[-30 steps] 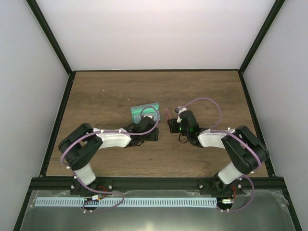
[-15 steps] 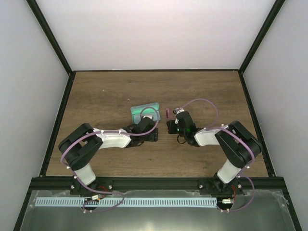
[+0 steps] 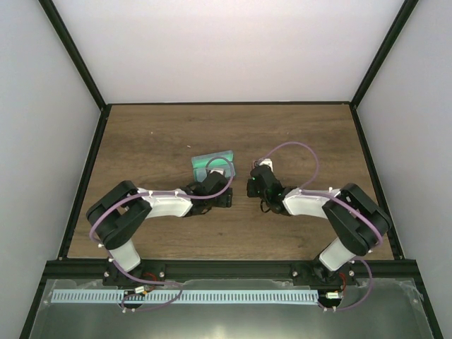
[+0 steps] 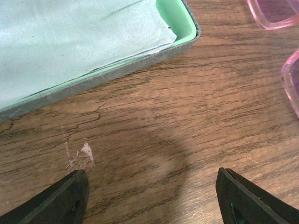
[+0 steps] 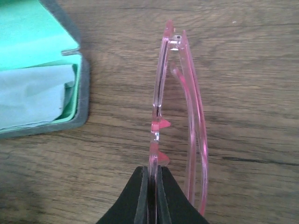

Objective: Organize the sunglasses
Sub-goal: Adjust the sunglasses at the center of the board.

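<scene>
The pink see-through sunglasses [image 5: 156, 93] stand folded and edge-on on the wood, just right of the open green case [image 5: 80, 100]. My right gripper [image 5: 153, 170] is shut on their front frame near the nose pads; the temples curve along its right side. In the top view the right gripper [image 3: 254, 174] sits close to the case [image 3: 212, 161]. My left gripper [image 4: 152, 179] hovers open over bare wood just in front of the case's grey rim [image 4: 117, 70], with nothing between its fingers. Two pink lenses [image 4: 275, 11] show at the right edge of the left wrist view.
A light blue cloth [image 4: 70, 37] lies inside the case. A small pale scuff [image 4: 81, 156] marks the wood by my left fingertip. Black frame rails [image 3: 90, 152] border the table [image 3: 304, 134] on both sides.
My right gripper has turned a little and closed on the sunglasses' front frame. The left arm and the case have not moved.
</scene>
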Available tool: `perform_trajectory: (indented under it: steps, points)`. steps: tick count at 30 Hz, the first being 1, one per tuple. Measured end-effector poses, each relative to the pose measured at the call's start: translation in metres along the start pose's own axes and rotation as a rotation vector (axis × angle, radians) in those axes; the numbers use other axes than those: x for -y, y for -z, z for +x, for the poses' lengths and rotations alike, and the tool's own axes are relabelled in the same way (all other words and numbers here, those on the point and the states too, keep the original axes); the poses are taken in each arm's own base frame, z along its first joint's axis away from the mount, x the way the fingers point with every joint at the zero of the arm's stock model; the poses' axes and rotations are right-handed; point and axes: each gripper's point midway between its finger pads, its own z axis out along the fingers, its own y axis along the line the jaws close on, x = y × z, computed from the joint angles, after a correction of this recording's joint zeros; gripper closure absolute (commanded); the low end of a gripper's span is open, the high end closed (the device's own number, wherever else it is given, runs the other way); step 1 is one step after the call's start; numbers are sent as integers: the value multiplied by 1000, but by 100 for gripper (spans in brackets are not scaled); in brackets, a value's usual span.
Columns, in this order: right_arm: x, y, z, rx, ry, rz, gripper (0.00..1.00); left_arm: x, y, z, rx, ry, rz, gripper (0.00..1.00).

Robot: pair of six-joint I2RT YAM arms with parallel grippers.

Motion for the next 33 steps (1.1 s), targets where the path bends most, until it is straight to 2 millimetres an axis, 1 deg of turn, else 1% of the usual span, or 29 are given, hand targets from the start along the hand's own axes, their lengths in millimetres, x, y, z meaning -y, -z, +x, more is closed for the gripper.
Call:
perform_trajectory:
  steps: [10,12,13,15,17,19,22,23,26,28,31,33]
  points:
    - [30,15,-3,11,32,210,99,3,-1,-1,4,2,14,23]
    - [36,20,-8,19,46,282,99,3,-1,-1,4,2,17,23]
    - [35,22,-9,21,53,296,99,4,-1,-1,3,2,20,23]
    - [37,24,-16,32,69,382,98,6,-1,-1,2,2,29,23]
    - [39,20,-18,27,81,471,96,7,-1,-1,2,2,37,23]
    - [44,15,-12,6,97,568,95,8,-1,-1,2,0,42,23]
    - [57,8,9,-46,136,730,95,8,-2,-1,2,-4,45,23]
    - [61,9,12,-45,163,791,94,5,-2,0,4,-11,28,23]
    - [67,14,6,-32,137,897,88,-8,-1,-2,21,-13,-14,23]
    - [66,17,1,-16,125,931,78,-15,0,-3,29,-13,-36,23]
    - [66,20,-1,0,120,951,67,-20,2,-1,35,-25,-55,23]
    - [64,21,-1,3,128,948,65,-21,4,1,31,-33,-58,23]
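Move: The right hand already has its fingers shut on the folded pink sunglasses, whose middle lies about 2 cm ahead of it, neither left nor right, and about 1 cm lower. The open case stands some 12 cm to this hand's left, 4 cm ahead and 3 cm below. From the left hand the sunglasses lie roughly 6 cm ahead, 8 cm to its right and about 1 cm below. The right hand carries the sunglasses about 7 cm right, rolling left-side-down and turning clockwise, then parts its fingers. ##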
